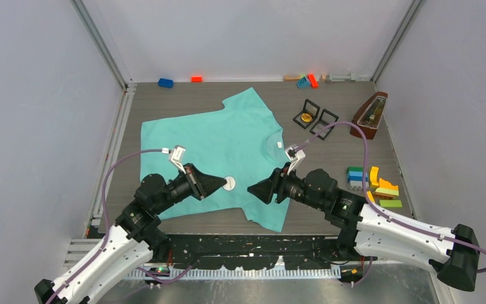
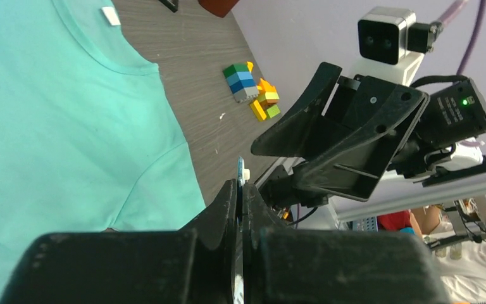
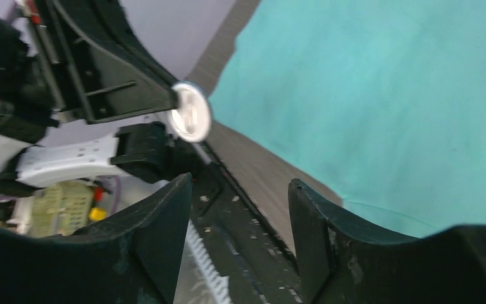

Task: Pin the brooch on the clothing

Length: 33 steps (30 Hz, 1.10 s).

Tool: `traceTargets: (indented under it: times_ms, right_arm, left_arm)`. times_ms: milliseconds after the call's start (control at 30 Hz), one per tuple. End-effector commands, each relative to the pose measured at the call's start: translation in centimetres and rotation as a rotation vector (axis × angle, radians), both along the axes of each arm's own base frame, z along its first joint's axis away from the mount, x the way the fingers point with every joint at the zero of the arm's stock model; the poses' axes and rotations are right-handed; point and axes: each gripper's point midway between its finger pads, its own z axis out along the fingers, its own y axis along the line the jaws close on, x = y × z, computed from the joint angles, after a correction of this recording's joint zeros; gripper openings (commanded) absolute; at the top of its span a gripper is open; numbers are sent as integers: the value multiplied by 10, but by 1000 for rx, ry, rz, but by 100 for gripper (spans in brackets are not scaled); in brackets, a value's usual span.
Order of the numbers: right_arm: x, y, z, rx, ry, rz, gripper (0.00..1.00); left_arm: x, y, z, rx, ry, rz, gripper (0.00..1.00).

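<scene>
The clothing (image 1: pixel 215 145), a turquoise T-shirt, lies flat on the table with its neck to the right; it also fills much of the left wrist view (image 2: pixel 50 107) and the right wrist view (image 3: pixel 386 95). High above the shirt's lower part, my left gripper (image 1: pixel 223 183) is shut on the brooch (image 1: pixel 229 183), a small round white disc. In the left wrist view the brooch (image 2: pixel 241 170) stands edge-on out of the shut fingertips of the left gripper (image 2: pixel 240 187). My right gripper (image 1: pixel 251 189) faces it a short way off, open and empty. In its own view the brooch (image 3: pixel 190 113) is above and left of the right gripper (image 3: pixel 240 183).
A pile of coloured bricks (image 1: pixel 376 187) lies right of the shirt. Two black frames (image 1: pixel 313 116), one with a gold coin, and a brown wooden metronome (image 1: pixel 370 115) stand at the back right. Small blocks (image 1: pixel 307 80) line the back wall.
</scene>
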Motion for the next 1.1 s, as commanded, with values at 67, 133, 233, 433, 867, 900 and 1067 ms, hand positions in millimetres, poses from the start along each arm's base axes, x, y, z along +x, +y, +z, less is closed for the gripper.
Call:
traceTargets:
  times_ms: [67, 133, 233, 433, 867, 900, 1067]
  right_arm:
    - [-21, 26, 54, 263, 59, 135, 57]
    - [-18, 28, 53, 271, 69, 125, 54]
    - [-18, 33, 58, 310, 72, 139, 52]
    - [-16, 43, 59, 333, 89, 165, 44]
    - [-17, 49, 63, 369, 83, 197, 23]
    - [-18, 49, 63, 370, 82, 202, 22]
    - [-19, 47, 66, 378, 72, 212, 2]
  left_arm:
    - [-10, -10, 26, -99, -103, -92, 0]
    - [-13, -13, 30, -132, -105, -114, 0]
    - [-18, -15, 33, -148, -103, -139, 0]
    - [-23, -14, 40, -165, -116, -158, 0]
    - [-29, -14, 45, -193, -121, -185, 0]
    - [-29, -15, 45, -194, -121, -186, 0]
    - [-31, -17, 45, -188, -122, -204, 0]
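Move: The brooch, a white disc already in the left hand's shut fingertips, stands only about 1 cm to that hand's right. From the open right hand it is some 8 cm to the left, 2 cm ahead and 2 cm higher. Some 21 cm below the right hand lie the clothing's middle, 12 cm ahead and 13 cm left, the near sleeve, 3 cm back and 3 cm right, and the neck label, 19 cm ahead and 7 cm right. The brooch is carried up about 3 cm and back nearly as far in the left hand's unchanged grip, that hand turning slightly clockwise. Meanwhile the right hand reaches left and up, about 5 cm each way, drawing slightly back as its fingertips tilt up and swing counter-clockwise some 20 degrees. Its fingers close from two-thirds open to nearly shut, pinching the brooch's free edge opposite the left fingertips. ##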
